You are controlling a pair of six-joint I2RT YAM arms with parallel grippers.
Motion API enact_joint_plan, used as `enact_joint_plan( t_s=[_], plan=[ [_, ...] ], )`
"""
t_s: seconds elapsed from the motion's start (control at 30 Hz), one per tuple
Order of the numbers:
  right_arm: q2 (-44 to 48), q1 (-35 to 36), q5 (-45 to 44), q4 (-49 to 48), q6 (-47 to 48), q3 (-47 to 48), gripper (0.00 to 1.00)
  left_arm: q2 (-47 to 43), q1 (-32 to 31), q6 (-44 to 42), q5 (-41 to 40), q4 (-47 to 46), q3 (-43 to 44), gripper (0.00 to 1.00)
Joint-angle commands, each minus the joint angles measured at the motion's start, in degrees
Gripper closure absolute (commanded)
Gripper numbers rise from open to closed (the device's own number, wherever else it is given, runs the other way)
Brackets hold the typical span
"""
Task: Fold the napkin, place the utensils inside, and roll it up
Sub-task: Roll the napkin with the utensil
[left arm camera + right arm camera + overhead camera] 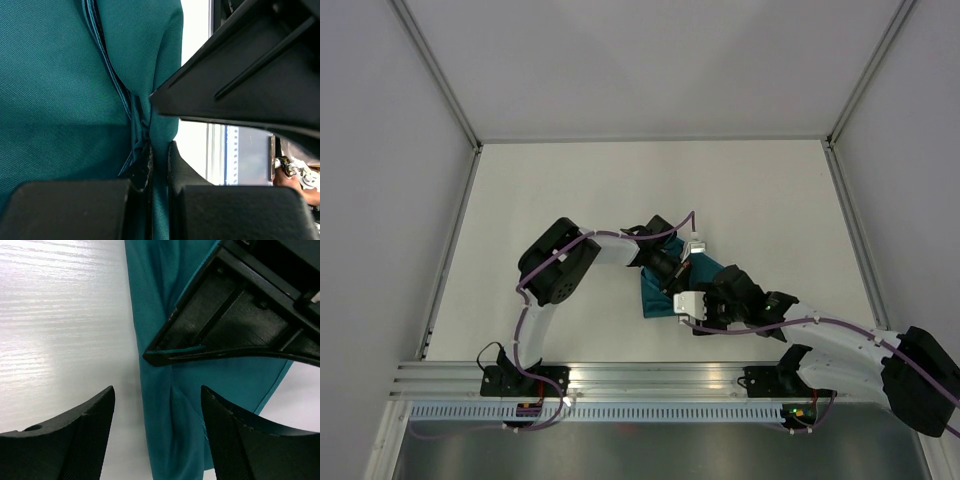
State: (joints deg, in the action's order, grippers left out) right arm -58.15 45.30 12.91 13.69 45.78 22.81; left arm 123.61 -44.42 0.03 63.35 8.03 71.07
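Observation:
The teal napkin [655, 298] lies bunched and folded near the middle of the white table, mostly covered by both arms. My left gripper [159, 152] is shut on a fold of the napkin [60, 90], with a thin strip of cloth pinched between its fingertips. My right gripper [156, 397] stands open just above the napkin [165, 440], its jaws on either side of a long raised fold and nothing gripped. The left gripper's black finger [225, 325] sits close in front of it, clamped on the cloth edge. The utensils are out of view.
White table [570, 200] boxed in by pale walls with metal posts. An aluminium rail [620, 380] carrying the arm bases runs along the near edge. The two arms [740, 300] crowd together over the napkin.

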Motion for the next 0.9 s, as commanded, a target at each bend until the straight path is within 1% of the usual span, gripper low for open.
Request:
enact_joint_plan(
  t_s=[0.0, 0.1, 0.23, 0.27, 0.33, 0.37, 0.43, 0.47, 0.5, 0.53, 0.57, 0.6, 0.7, 0.77, 0.87],
  plan=[
    [-1.7, 1.7, -6.6, -6.1, -1.0, -1.0, 0.25, 4.0, -0.1, -0.6, -6.5, 4.1, -0.8, 0.98],
    [-3.0, 2.9, -9.1, -9.5, -1.0, -2.1, 0.26, 4.0, -0.1, -0.6, -6.4, 4.2, -0.7, 0.98],
    [-4.2, 3.1, -9.0, -10.4, -1.0, -2.7, 0.29, 4.4, 0.0, -0.6, -6.3, 4.4, -0.4, 0.98],
    [-4.7, 3.0, -9.0, -10.8, -1.0, -2.9, 0.34, 4.6, 0.0, -0.6, -6.1, 4.4, -0.3, 0.98],
    [-5.0, 3.0, -9.1, -10.6, -1.0, -3.0, 0.4, 4.8, 0.0, -0.6, -5.6, 4.6, 0.0, 0.98],
    [-5.4, 3.0, -9.2, -11.0, -1.0, -3.2, 0.47, 5.0, 0.1, -0.6, -5.6, 4.8, 0.1, 0.98],
    [-5.7, 3.0, -9.1, -11.0, -1.0, -3.6, 0.55, 4.9, 0.2, -0.6, -5.7, 4.9, 0.4, 0.98],
    [-6.0, 3.0, -9.1, -10.8, -1.0, -3.7, 0.64, 4.8, 0.3, -0.6, -5.7, 4.8, 0.6, 0.98],
    [-6.1, 3.1, -9.1, -10.5, -1.0, -3.9, 0.67, 4.7, 0.4, -0.6, -5.9, 4.9, 0.7, 0.97],
    [-6.1, 3.0, -9.0, -10.4, -1.2, -4.1, 0.69, 4.6, 0.7, -0.6, -6.1, 4.8, 0.8, 0.96],
    [-5.8, 3.0, -9.0, -10.6, -1.3, -4.3, 0.76, 4.6, 0.7, 1.0, -6.1, 4.7, 0.9, 0.93],
    [-5.9, 3.1, -8.8, -10.6, -1.4, -4.5, 0.8, 4.3, 0.8, 1.3, -6.3, 4.5, 1.2, 0.91],
    [-6.2, 3.0, -7.9, -10.1, -2.1, -4.6, 0.87, 3.0, 1.5, 3.4, -7.3, 3.1, 0.8, 0.79],
    [-6.5, 3.0, -7.1, -9.7, -2.5, -4.5, 0.93, 0.8, 2.6, 6.3, -8.5, -0.3, 0.1, 0.72],
    [-7.8, 2.3, -5.2, -8.7, -2.7, -3.8, 0.96, -2.7, 4.4, 10.6, -9.9, -5.8, -2.6, 0.66]
  ],
)
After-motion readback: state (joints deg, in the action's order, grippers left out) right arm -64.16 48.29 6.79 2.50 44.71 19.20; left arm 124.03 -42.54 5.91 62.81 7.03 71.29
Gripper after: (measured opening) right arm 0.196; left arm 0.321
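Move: From the open right hand, the napkin roll's section to be pinched is roughly 1 cm ahead, 1 cm left and 3 cm below. The left fingertips, already shut on the roll, are about 5 cm left and level front to back, and the napkin's unrolled part lies some 7 cm ahead and 4 cm down. From the left hand, the section is about 5 cm right, 1 cm ahead and 1 cm lower. Right hand sinks about 2 cm and forward, pinching the napkin roll; left fingers then part slightly, easing forward. ##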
